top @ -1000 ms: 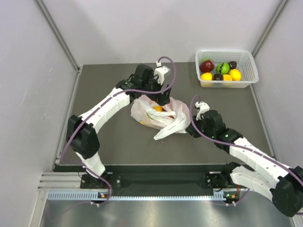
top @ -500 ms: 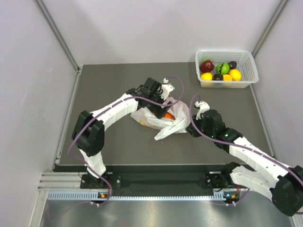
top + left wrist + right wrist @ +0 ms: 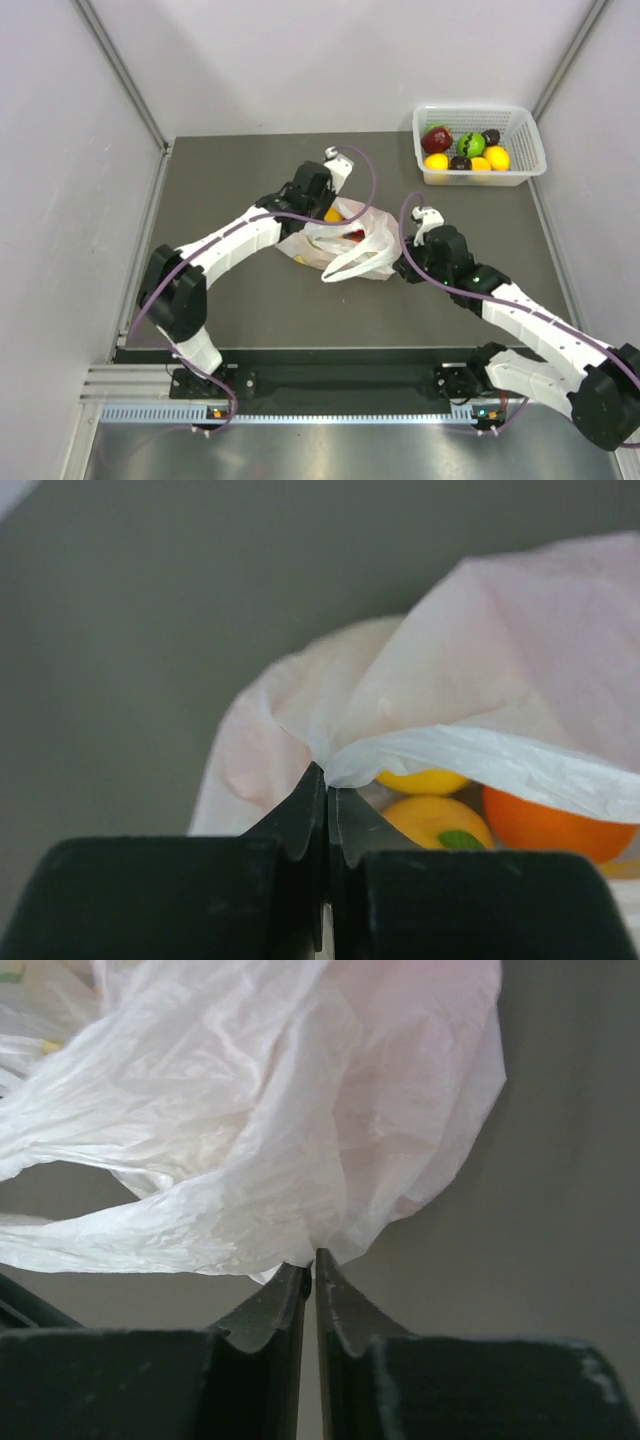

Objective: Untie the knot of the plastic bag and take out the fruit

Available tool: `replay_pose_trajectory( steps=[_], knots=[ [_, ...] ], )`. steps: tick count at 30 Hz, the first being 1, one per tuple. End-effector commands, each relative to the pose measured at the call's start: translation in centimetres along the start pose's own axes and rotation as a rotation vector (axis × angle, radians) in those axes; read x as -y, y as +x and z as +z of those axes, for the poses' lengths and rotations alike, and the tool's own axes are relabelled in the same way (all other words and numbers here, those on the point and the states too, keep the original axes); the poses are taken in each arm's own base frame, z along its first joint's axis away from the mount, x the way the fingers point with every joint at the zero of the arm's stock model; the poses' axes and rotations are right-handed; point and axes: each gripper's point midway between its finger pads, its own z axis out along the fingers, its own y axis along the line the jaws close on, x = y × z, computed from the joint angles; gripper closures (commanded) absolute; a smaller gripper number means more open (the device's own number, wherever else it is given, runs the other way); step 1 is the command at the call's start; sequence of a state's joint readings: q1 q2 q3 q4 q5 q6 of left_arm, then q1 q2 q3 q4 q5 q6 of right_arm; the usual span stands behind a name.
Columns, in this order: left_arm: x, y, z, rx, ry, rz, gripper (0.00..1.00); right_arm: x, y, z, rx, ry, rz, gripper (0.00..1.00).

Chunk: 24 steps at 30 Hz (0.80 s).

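The plastic bag [image 3: 362, 250] lies mid-table with its mouth spread open and its handles loose toward the front. My left gripper [image 3: 323, 212] is at the bag's back-left rim, shut on a fold of the plastic bag [image 3: 480, 690]; the left gripper [image 3: 327, 777] pinches the white edge. Under that edge the fruit shows inside: a yellow one [image 3: 424, 780], a yellow-orange one [image 3: 432, 818] and an orange one [image 3: 545, 825]. My right gripper [image 3: 401, 264] holds the bag's right edge. In the right wrist view the right gripper [image 3: 311, 1260] is shut on the plastic bag [image 3: 250, 1110].
A white basket [image 3: 480, 179] stands at the back right with a dark red apple [image 3: 436, 138], a green fruit [image 3: 470, 143] and yellow and dark ones. Grey walls enclose the table on the left, back and right.
My left gripper was open over the bag's inside; it has shut on the bag's rim and drawn back to the left, stretching the mouth wider. The right gripper kept its hold.
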<state>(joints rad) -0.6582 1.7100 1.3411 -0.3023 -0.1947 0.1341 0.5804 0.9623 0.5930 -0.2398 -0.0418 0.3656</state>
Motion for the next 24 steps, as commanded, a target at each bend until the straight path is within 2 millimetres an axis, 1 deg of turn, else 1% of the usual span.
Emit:
replay_pose_trajectory(
  steps=[1, 2, 3, 4, 5, 6, 7, 8, 9, 10, 11, 12, 13, 14, 15, 16, 17, 18, 20, 21, 22, 23, 24],
  knots=[
    [-4.1, -8.0, -4.6, 0.297, -0.159, -0.115, 1.00, 0.1, -3.5, 0.2, 0.076, 0.070, 0.022, 0.89],
    [-4.7, -8.6, -5.3, 0.323, -0.184, -0.125, 1.00, 0.6, -3.3, 0.8, 0.057, 0.096, 0.032, 0.88],
    [-5.1, -9.5, -6.2, 0.356, -0.194, -0.139, 1.00, 1.0, -3.6, 1.0, 0.064, 0.125, 0.036, 0.85],
    [-5.3, -10.4, -6.9, 0.391, -0.200, -0.149, 1.00, 1.5, -3.8, 1.4, 0.053, 0.150, 0.042, 0.71],
    [-5.6, -10.8, -7.4, 0.410, -0.204, -0.158, 1.00, 1.7, -4.0, 1.6, 0.051, 0.168, 0.048, 0.68],
    [-5.8, -11.5, -8.3, 0.441, -0.206, -0.171, 1.00, 1.9, -4.4, 1.8, 0.054, 0.181, 0.051, 0.66],
    [-6.1, -11.7, -8.8, 0.457, -0.213, -0.180, 1.00, 1.8, -5.0, 1.8, 0.065, 0.183, 0.050, 0.61],
    [-6.2, -12.3, -9.3, 0.488, -0.218, -0.194, 1.00, 2.0, -5.2, 2.0, 0.065, 0.192, 0.055, 0.41],
    [-6.8, -13.0, -10.6, 0.526, -0.233, -0.212, 1.00, 2.1, -5.6, 1.9, 0.073, 0.202, 0.058, 0.34],
    [-6.8, -12.8, -10.9, 0.537, -0.234, -0.221, 1.00, 1.9, -6.4, 1.7, 0.090, 0.202, 0.057, 0.23],
    [-7.2, -13.6, -12.4, 0.589, -0.237, -0.240, 1.00, 1.8, -6.8, 1.4, 0.100, 0.202, 0.055, 0.17],
    [-7.1, -13.8, -13.0, 0.610, -0.225, -0.247, 1.00, 2.0, -7.0, 1.1, 0.100, 0.214, 0.050, 0.10],
    [-6.9, -13.7, -13.3, 0.620, -0.210, -0.265, 1.00, 1.8, -7.9, 0.5, 0.122, 0.212, 0.045, 0.01],
    [-6.9, -13.8, -13.9, 0.640, -0.200, -0.279, 1.00, 1.8, -8.2, 0.2, 0.128, 0.218, 0.034, 0.00],
    [-7.1, -14.5, -15.4, 0.690, -0.188, -0.299, 1.00, 2.0, -8.2, -0.2, 0.125, 0.231, 0.031, 0.00],
    [-6.4, -14.3, -15.5, 0.696, -0.150, -0.303, 1.00, 1.7, -9.0, -0.9, 0.147, 0.222, 0.028, 0.00],
    [-5.9, -14.3, -16.0, 0.708, -0.112, -0.338, 1.00, 1.5, -9.3, -1.3, 0.152, 0.214, 0.015, 0.00],
    [-4.3, -13.2, -15.2, 0.666, -0.035, -0.349, 1.00, 1.2, -9.7, -1.8, 0.155, 0.205, 0.012, 0.00],
    [-2.9, -11.6, -14.7, 0.628, 0.025, -0.370, 1.00, 0.6, -10.2, -2.5, 0.164, 0.180, -0.006, 0.00],
    [-2.3, -10.8, -14.2, 0.608, 0.051, -0.422, 1.00, -0.1, -10.6, -2.9, 0.168, 0.151, -0.013, 0.00],
    [-1.3, -8.5, -12.9, 0.558, 0.076, -0.434, 1.00, -0.3, -10.7, -3.1, 0.168, 0.138, -0.017, 0.01],
    [-0.7, -7.6, -12.8, 0.548, 0.103, -0.449, 1.00, -0.6, -10.8, -3.2, 0.168, 0.124, -0.030, 0.00],
    [0.4, -5.6, -11.8, 0.508, 0.132, -0.474, 1.00, -1.2, -11.0, -3.4, 0.166, 0.097, -0.042, 0.00]
  ],
)
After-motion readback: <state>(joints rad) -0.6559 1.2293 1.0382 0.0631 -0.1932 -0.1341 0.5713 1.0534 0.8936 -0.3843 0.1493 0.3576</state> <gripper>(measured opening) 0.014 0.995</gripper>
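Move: The left hand already pinches the far left of the plastic bag's rim; the bag's middle lies about 6 cm back, 5 cm right and 6 cm below. The yellow fruit is roughly level ahead, 3 cm right and 5 cm below, and the red fruit 5 cm back, 7 cm right and 6 cm below. The right hand grips the bag's near right edge, with the bag's middle some 6 cm ahead, 14 cm left and 2 cm below. Keeping its pinch on the bag's rim, the left hand hauls it up about 17 cm, then eases back and slightly left and sinks a little at the end, while it rolls some 30 degrees with its left side dropping and the fingers tip up towards level. Meanwhile the right hand goes forward about 5 cm with its fingers opening wide, lets go of the bag's near right edge, and then rises clear of the bag, turning slightly clockwise. ##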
